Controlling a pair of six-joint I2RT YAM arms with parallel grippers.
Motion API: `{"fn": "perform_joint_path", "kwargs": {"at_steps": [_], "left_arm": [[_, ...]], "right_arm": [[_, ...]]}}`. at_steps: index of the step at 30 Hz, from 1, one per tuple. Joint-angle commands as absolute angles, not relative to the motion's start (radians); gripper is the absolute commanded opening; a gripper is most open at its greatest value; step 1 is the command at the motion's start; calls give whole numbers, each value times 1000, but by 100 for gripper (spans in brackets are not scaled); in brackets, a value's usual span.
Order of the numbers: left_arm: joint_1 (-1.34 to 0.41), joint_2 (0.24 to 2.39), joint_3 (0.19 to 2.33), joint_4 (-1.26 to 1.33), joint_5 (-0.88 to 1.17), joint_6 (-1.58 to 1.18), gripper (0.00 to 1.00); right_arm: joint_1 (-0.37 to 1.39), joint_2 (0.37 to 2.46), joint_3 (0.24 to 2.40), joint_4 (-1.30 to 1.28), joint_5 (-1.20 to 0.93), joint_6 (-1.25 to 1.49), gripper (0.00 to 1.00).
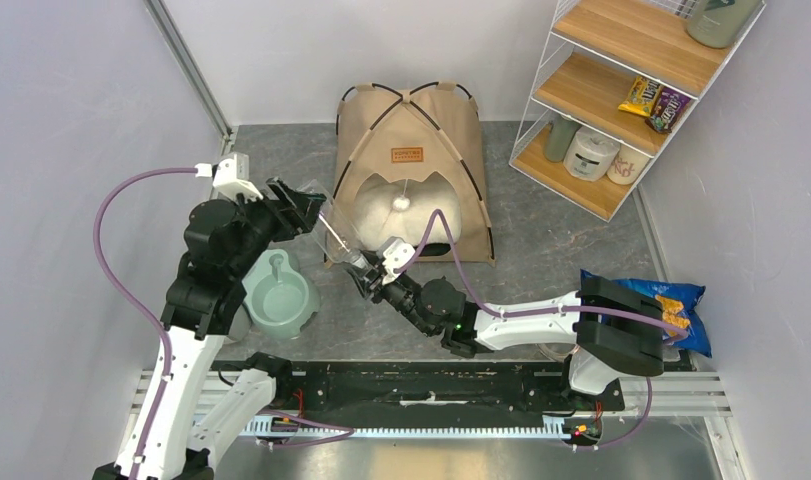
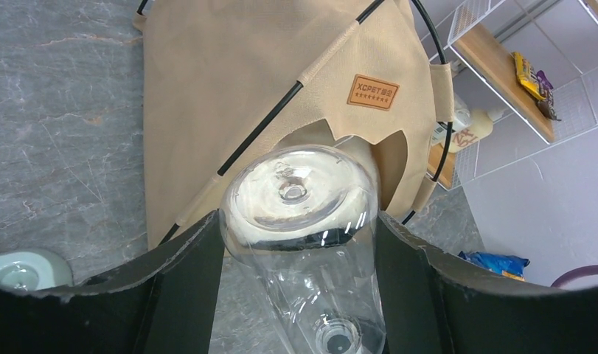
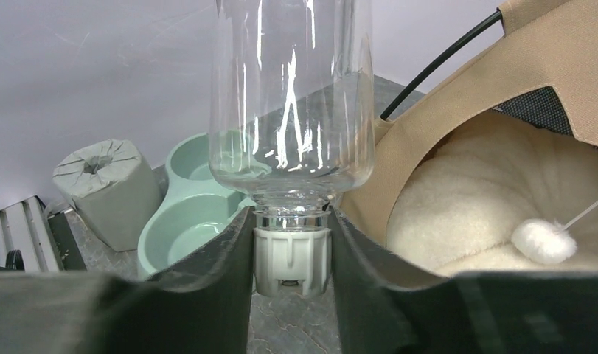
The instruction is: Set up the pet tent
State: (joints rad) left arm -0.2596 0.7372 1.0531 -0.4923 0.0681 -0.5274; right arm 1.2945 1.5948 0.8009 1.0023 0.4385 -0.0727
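The pet tent stands at the back centre, tan fabric with black crossing poles and a brown label. A fluffy white pillow fills its doorway. In front of it a clear plastic bottle is held in the air, bottom end toward the tent. My left gripper has its fingers against both sides of the bottle's body. My right gripper is opening around the bottle's white cap, below the neck.
A pale green double bowl sits at the left by my left arm, with a wrapped paper roll beside it. A blue snack bag lies at the right. A wire shelf stands at the back right.
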Motion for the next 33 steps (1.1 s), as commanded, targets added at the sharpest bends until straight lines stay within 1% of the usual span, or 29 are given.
{"fn": "perform_joint_path", "kwargs": {"at_steps": [1, 2, 3, 5, 6, 11, 17, 23, 33], "left_arm": [[-259, 729, 1049, -443, 69, -507, 45], [-259, 726, 1039, -429, 58, -484, 45], [-259, 724, 1030, -418, 35, -467, 44], [-259, 716, 1002, -378, -17, -429, 43], [-260, 709, 986, -353, -41, -410, 43], [-259, 690, 888, -216, -138, -303, 40], [-260, 697, 802, -136, -237, -114, 40], [-259, 661, 721, -54, -346, -46, 41], [-261, 618, 544, 184, -564, 72, 39]], "right_arm": [[1296, 1592, 843, 1014, 420, -56, 51], [1296, 1589, 844, 999, 419, -46, 68], [1297, 1585, 840, 996, 419, -37, 81], [1296, 1575, 827, 988, 414, -25, 95], [1296, 1566, 823, 974, 417, -17, 97], [1296, 1484, 783, 856, 449, 50, 97], [1290, 1369, 745, 669, 528, 105, 97], [1246, 1248, 720, 536, 561, 158, 97], [1146, 1085, 686, 357, 556, 243, 97]]}}
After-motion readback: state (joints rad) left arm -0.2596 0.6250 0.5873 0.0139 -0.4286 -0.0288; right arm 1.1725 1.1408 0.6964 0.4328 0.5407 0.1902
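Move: From the left hand, which grips the bottom end of the clear bottle, the green double bowl lies about 13 cm to the left, some 2 cm back and 30 cm below. The tent's middle is about 19 cm ahead, 18 cm right and 18 cm below; the paper roll stands 24 cm left, 11 cm back and 29 cm below. From the right hand, pinching the white cap, the bowl is 22 cm left, 3 cm ahead and 21 cm below. The right fingers open wide and let go of the white cap, then that hand draws off about 11 cm to the right in front of the tent, tipping downward. The left hand keeps its grip on the bottle's bottom end and swings it left and down towards the green double bowl, drifting a little forward, rolling some 30 degrees to bring the cap end under and turning counter-clockwise. ##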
